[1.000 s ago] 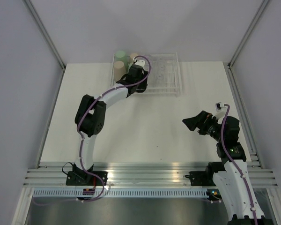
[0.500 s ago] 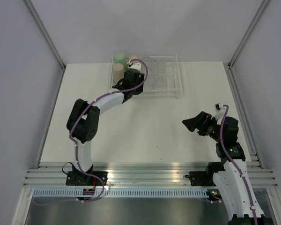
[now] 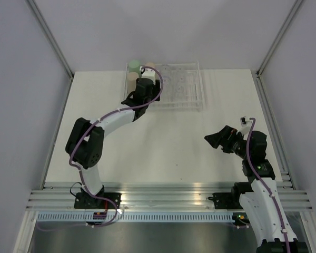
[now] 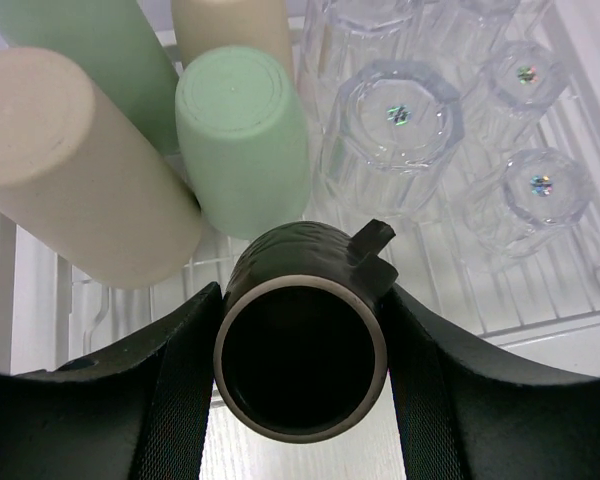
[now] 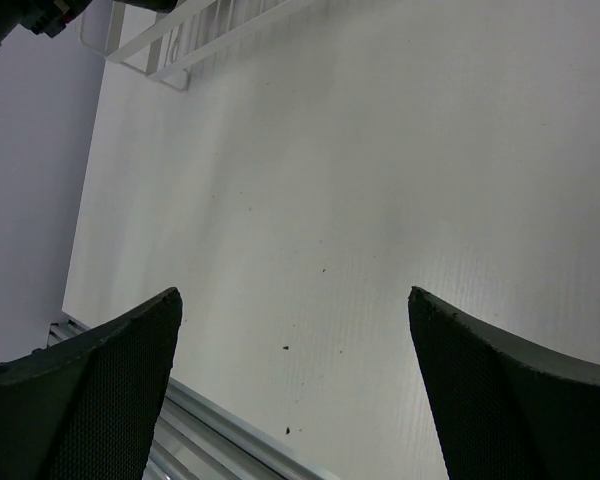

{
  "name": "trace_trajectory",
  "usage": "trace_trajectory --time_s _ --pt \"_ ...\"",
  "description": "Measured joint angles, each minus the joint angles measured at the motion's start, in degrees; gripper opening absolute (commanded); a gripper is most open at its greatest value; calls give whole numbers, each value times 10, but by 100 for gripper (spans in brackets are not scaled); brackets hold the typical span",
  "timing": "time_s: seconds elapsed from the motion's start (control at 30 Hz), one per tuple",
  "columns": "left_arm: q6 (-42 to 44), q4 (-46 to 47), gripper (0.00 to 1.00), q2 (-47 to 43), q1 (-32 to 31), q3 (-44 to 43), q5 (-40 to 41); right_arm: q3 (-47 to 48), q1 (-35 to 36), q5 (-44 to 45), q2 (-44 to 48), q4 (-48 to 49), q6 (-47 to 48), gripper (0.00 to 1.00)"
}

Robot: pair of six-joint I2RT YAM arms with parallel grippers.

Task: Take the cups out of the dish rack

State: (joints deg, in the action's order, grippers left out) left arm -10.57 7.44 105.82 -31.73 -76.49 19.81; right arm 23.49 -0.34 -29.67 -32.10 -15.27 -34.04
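My left gripper (image 3: 142, 90) is at the near left part of the white wire dish rack (image 3: 185, 100). In the left wrist view it (image 4: 302, 300) is shut on the small dark brown cup (image 4: 302, 360), whose mouth faces the camera at the rack's near edge (image 4: 540, 325). Upside-down green tumblers (image 4: 245, 140) and beige tumblers (image 4: 80, 170) stand just beyond it on the left. Several clear cups (image 4: 400, 130) stand upside down on the right. My right gripper (image 3: 213, 138) is open and empty over the table, far from the rack; it also shows in the right wrist view (image 5: 293, 300).
The rack stands at the table's far edge, near the back wall. A corner of it (image 5: 180, 40) shows at the top of the right wrist view. A metal rail (image 3: 163, 197) runs along the table's near edge.
My left gripper has moved left and slightly toward me along the rack, and its elbow has swung left. The right arm has hardly moved.
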Motion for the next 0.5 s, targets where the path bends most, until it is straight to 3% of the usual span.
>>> trace_trajectory --time_s 0.27,0.5 --pt "-9 22 2 -74 -6 34 -9 -10 0 0 -7 8 0 98" --pt "-93 7 2 -177 -6 70 -46 -24 0 -11 -9 37 -2 98"
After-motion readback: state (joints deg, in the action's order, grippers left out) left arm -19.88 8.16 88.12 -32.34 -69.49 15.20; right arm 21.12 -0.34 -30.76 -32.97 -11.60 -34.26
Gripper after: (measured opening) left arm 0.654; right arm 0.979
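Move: The black mug is already in the left fingers, just clear of the rack. The open table it could go to lies about 15 cm back and 15 cm below. The front green cup stands some 10 cm ahead, the tall tan cup 9 cm ahead and 8 cm left, the large glass 10 cm ahead and 7 cm right, all some 7 cm lower. From the right hand, that open table is roughly 11 cm ahead, 20 cm left and 15 cm below. Lift the left gripper about 10 cm, slowly at first and then faster, drawing it back some 5 cm towards the base and away from the cups and glasses in the rack. Keep the fingers closed on the sides of the black mug, and roll the wrist some 15 degrees left side down while the fingertips tip up slightly. ##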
